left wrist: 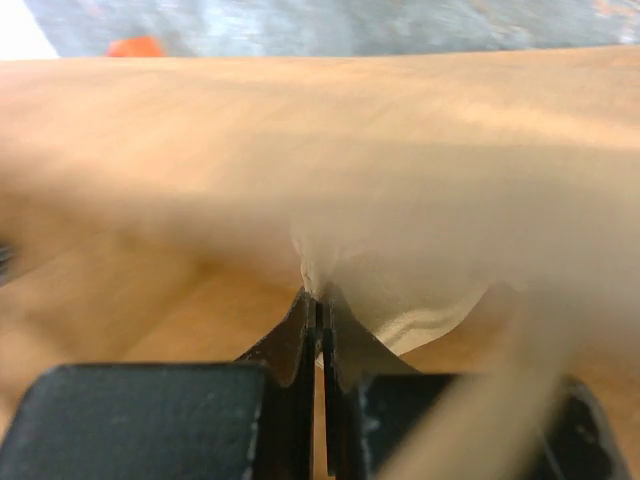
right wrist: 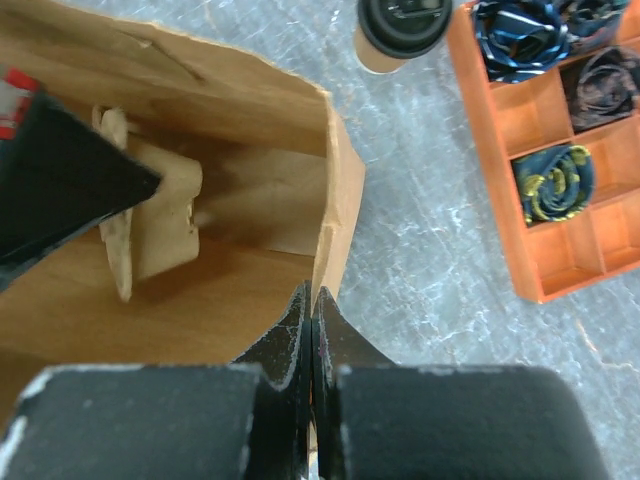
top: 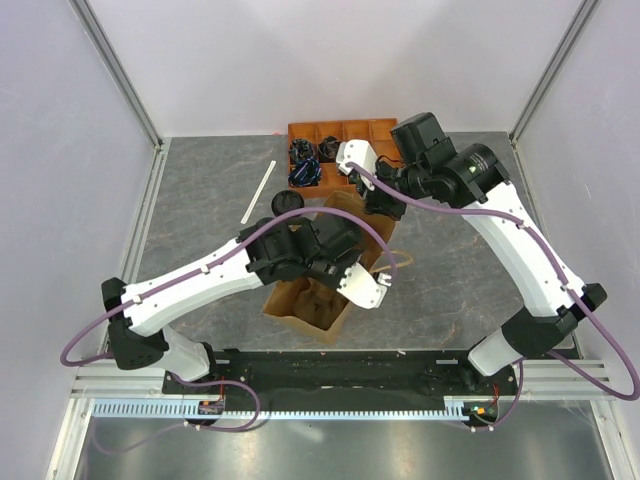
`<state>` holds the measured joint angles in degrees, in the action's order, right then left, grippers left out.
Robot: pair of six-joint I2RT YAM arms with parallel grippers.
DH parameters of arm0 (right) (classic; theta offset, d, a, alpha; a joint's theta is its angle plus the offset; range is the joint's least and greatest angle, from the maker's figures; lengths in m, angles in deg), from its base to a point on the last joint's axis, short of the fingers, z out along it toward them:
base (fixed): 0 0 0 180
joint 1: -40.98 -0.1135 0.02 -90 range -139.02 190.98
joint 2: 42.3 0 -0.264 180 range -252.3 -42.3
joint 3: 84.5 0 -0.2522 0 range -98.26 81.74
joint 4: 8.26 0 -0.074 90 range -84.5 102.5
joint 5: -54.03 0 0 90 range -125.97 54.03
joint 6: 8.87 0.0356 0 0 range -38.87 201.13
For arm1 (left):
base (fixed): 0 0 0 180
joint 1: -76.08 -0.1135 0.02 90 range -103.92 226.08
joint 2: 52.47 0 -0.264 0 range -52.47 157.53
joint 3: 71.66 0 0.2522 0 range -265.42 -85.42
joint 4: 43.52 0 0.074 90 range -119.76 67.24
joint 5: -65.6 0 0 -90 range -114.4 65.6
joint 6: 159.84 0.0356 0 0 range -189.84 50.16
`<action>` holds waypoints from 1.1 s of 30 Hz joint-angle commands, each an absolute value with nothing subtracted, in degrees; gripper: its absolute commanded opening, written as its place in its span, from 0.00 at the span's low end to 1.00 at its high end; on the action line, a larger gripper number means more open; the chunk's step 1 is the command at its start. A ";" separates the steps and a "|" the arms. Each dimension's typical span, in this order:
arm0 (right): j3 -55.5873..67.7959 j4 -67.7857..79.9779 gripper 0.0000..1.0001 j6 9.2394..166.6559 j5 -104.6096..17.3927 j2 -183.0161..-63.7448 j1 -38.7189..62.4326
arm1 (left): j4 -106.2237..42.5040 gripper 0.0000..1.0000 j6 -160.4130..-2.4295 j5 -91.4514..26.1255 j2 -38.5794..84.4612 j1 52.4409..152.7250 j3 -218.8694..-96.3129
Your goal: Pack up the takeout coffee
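The takeout coffee, a small brown cup with a black lid, stands on the table just beyond the brown paper bag; the right wrist view shows the coffee outside the bag's far corner. My right gripper is shut on the bag's rim, holding the mouth wide. My left gripper reaches inside the bag and is shut on the edge of a pale moulded cup carrier. That carrier stands on edge in the bag beside a black finger of the left gripper.
An orange compartment tray with rolled dark ties sits at the back, close to the right wrist. A white stick lies to the left of the coffee. Side walls close in the grey table.
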<state>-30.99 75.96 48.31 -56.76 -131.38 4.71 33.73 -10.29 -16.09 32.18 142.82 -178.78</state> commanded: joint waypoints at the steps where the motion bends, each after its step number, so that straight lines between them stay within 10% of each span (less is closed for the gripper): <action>1: -28.66 74.58 0.00 47.21 -59.87 -129.31 4.33 | 30.27 0.03 -13.50 -20.00 31.03 142.88 -176.31; 7: -27.69 74.58 0.00 46.68 -60.75 -129.05 4.33 | 28.43 0.04 -12.71 -23.43 32.17 139.99 -174.37; 19: -26.46 74.94 0.00 45.54 -59.08 -129.14 4.25 | 26.75 0.50 -11.39 -24.14 31.47 138.40 -179.90; 33: -21.01 70.63 0.00 48.07 -52.05 -126.24 5.91 | 24.92 0.63 -18.86 -32.75 22.70 138.49 -191.61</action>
<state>-22.18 74.30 46.33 -54.67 -129.85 4.89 28.20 -14.49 -29.22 28.53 138.45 -190.74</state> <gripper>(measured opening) 0.007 0.606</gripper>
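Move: The left hand holds the cup carrier's upper end just inside the paper bag's mouth; the bag floor lies some 24 cm below, about 2 cm back and 1 cm left. Ahead, at table height, stand the coffee cup, about 15 cm out and 11 cm to its left, and the orange tray, about 25 cm out and 1 cm right. From the right hand, pinching the far rim, the bag floor is roughly 9 cm back, 5 cm left and 31 cm down. Down about 2.5 cm deeper into the bag, the left hand eases to a stop, opens its fingers to a bit over half and lets go of the carrier, then climbs some 13 cm out towards the mouth, drifting slightly right while the wrist rolls about 25 degrees so the fingers swing from down towards the right. The right hand keeps its pinch on the rim, sinking about 4 cm. ##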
